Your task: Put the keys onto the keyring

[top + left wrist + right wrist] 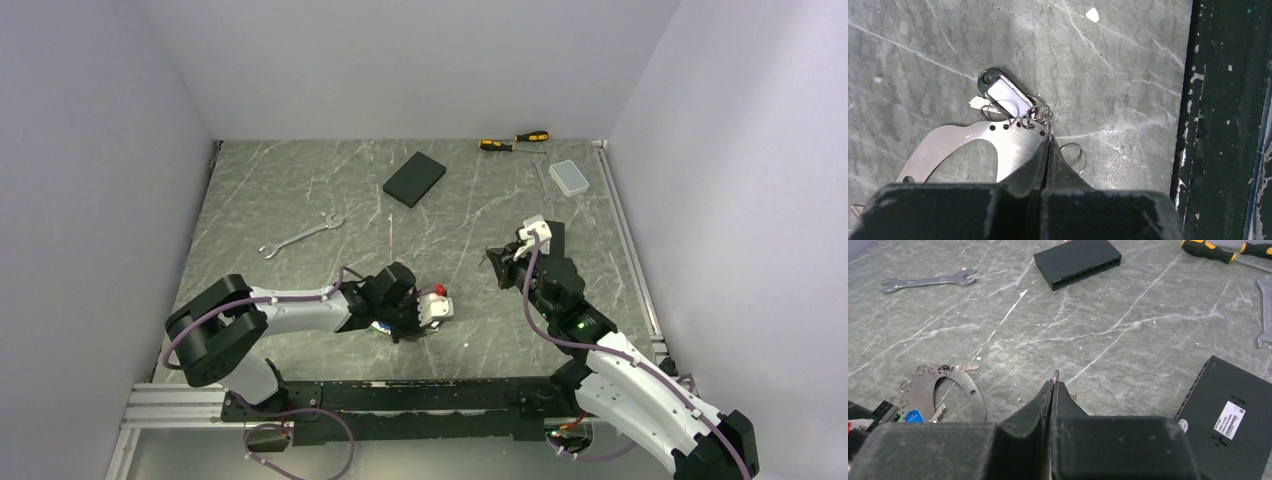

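The keyring (1013, 142) is a large flat silver oval loop lying on the marble table, with small split rings (1034, 116) threaded through holes along its edge. A black tag with a white label (1002, 92) lies among those rings. My left gripper (1049, 139) is shut, its tips pinching a thin ring at the keyring's edge. A loose split ring (1074, 158) lies just right of the fingers. In the right wrist view the keyring (950, 390) carries a blue-headed key (913, 416) and silver keys (938, 412). My right gripper (1054, 384) is shut on a small metal ring (1056, 374).
A silver wrench (300, 237) lies at centre left. A black box (414, 178), two screwdrivers (512, 142), a second wrench (541, 175) and a clear case (571, 177) sit at the back. Another black box (1233, 410) lies right of my right gripper (497, 265).
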Robot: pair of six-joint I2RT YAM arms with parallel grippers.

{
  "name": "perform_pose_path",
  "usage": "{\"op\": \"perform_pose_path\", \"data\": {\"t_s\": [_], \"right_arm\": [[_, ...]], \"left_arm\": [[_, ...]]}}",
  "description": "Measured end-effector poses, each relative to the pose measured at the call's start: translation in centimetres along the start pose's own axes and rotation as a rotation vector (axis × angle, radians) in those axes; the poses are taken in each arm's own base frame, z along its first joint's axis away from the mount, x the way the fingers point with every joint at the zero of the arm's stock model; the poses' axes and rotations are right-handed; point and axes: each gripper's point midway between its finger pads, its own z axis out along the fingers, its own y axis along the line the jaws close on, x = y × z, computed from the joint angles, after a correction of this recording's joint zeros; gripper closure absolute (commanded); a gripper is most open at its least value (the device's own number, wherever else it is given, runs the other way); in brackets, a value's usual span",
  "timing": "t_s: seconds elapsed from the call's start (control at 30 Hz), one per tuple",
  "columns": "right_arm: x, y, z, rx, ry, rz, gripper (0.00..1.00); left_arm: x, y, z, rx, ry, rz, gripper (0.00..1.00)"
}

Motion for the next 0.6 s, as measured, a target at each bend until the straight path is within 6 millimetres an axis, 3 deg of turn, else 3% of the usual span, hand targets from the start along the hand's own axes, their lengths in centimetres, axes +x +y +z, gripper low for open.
{"op": "perform_pose_path", "data": {"t_s": [0.2, 0.6], "right_arm": [[-0.2, 0.1, -0.1, -0.006, -0.007, 0.001, 1.00], [0.2, 1.8, 0.1, -0.094, 0.019, 0.018, 1.00]], "left_arm": [[-0.5, 0.0, -1.3, -0.010, 0.003, 0.067, 1.00], [-3.3, 1.6, -4.6, -0.053, -0.002, 0.300, 1.00]]}}
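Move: My left fingers already pinch a small ring at the keyring plate's end, close to the table; the plate's middle lies about 5 cm ahead and 4 cm left, a centimetre lower. The white-labelled tag is some 3 cm ahead and 4 cm right, the blue key 8 cm left and 2 cm ahead. My right hand's small metal ring is around 11 cm ahead, 13 cm right and 16 cm up. From my right hand, the plate is 6 cm back, 17 cm left, 17 cm down. I raise my left hand about 5.5 cm with the plate's end ring still pinched, easing slightly forward and left as I climb. Meanwhile I roll that wrist almost 20 degrees about its fingers, clockwise looking along them. My right hand keeps its small ring and drifts a couple of centimetres left and a little back, towards the plate. ##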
